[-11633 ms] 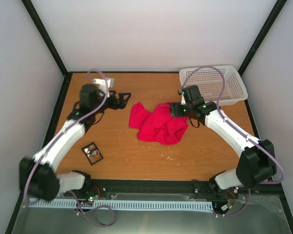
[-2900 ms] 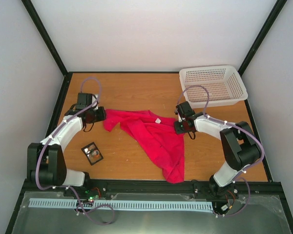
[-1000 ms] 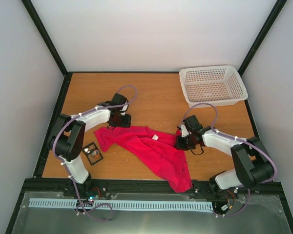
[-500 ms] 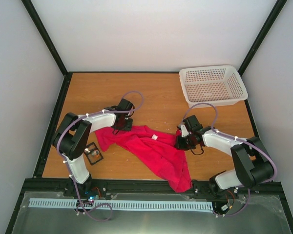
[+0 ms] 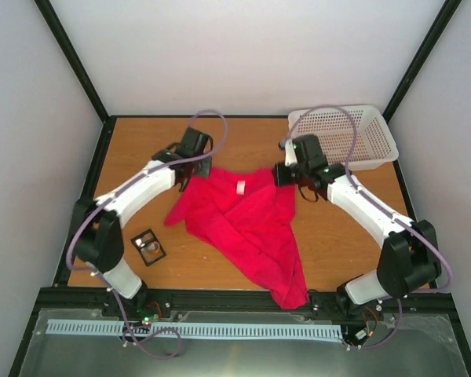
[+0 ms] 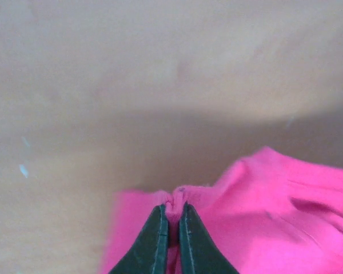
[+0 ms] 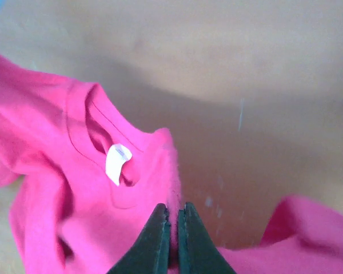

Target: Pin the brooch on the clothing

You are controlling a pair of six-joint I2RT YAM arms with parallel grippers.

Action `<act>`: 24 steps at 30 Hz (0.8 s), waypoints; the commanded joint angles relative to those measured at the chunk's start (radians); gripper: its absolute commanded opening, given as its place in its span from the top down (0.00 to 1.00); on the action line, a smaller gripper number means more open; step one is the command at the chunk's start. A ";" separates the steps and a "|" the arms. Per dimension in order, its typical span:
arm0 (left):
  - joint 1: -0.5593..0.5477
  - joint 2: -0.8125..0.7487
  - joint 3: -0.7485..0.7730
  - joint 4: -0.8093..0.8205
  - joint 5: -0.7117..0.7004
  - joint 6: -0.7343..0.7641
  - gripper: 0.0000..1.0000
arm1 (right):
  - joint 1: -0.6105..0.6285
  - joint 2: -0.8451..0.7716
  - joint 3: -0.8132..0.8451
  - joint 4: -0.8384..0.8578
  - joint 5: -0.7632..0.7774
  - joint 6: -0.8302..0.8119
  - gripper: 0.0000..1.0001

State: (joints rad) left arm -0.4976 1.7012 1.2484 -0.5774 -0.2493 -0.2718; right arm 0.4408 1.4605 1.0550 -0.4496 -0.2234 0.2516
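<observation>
The clothing, a crimson T-shirt (image 5: 243,220), is stretched between both grippers and trails down to the table's near edge. Its white neck label (image 5: 240,187) faces up. My left gripper (image 5: 198,166) is shut on a pinched fold of the shirt's upper left edge (image 6: 228,211), the fabric bunched between its fingertips (image 6: 172,210). My right gripper (image 5: 281,174) is shut on the shirt's upper edge beside the neck opening (image 7: 172,210), with the label (image 7: 117,161) just to its left. The brooch (image 5: 151,247) shows as a pale speck inside a small black case, well left of both grippers.
The black frame-like case (image 5: 148,246) lies on the wooden table near the left arm's elbow. A white perforated basket (image 5: 361,141) stands at the back right, partly behind the right arm's cable. The enclosure walls bound the table on three sides.
My left gripper has shut on the shirt's edge. Both grippers have moved toward the back of the table, pulling the shirt's top edge further away.
</observation>
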 commanded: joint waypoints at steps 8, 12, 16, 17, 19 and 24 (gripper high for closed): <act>-0.001 -0.509 0.270 0.179 0.018 0.290 0.99 | -0.001 -0.275 0.401 -0.002 0.100 -0.276 0.97; -0.002 -0.682 0.309 0.269 0.214 0.344 0.99 | -0.001 -0.395 0.502 -0.008 0.003 -0.344 0.97; -0.001 -0.800 0.365 0.315 0.456 0.311 0.99 | -0.001 -0.519 0.538 0.023 -0.201 -0.339 0.97; -0.002 -0.819 0.385 0.323 0.496 0.292 0.99 | -0.001 -0.544 0.544 0.037 -0.230 -0.322 0.97; -0.002 -0.853 0.428 0.338 0.559 0.264 0.99 | -0.001 -0.583 0.566 0.046 -0.282 -0.293 0.97; -0.002 -0.898 0.496 0.381 0.677 0.203 0.99 | -0.001 -0.617 0.646 0.050 -0.356 -0.251 0.97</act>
State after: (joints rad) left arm -0.4976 0.8181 1.6913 -0.2756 0.2810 -0.0120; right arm 0.4408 0.8448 1.6611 -0.4179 -0.4850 -0.0372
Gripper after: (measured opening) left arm 0.047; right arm 0.030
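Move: Both grippers already hold the clothing by its shoulders. From the left hand its middle lies about 16 cm back, 10 cm to the right and 10 cm lower; its white collar tag is about 6 cm back and 9 cm right, and the brooch box about 22 cm back and 16 cm left. From the right hand the clothing's middle is some 15 cm back and 8 cm left, the tag 4 cm back and 10 cm left, and the basket 12 cm ahead and 17 cm right. Swing both grippers fast up, the left by about 55 cm and the right rather less, first easing slightly forward and then drawing well back towards the bases. Keep both pinches on the shoulders shut, tip the fingers up from slanting down to above level, and drift the hands a little apart so the collar spreads between them. ##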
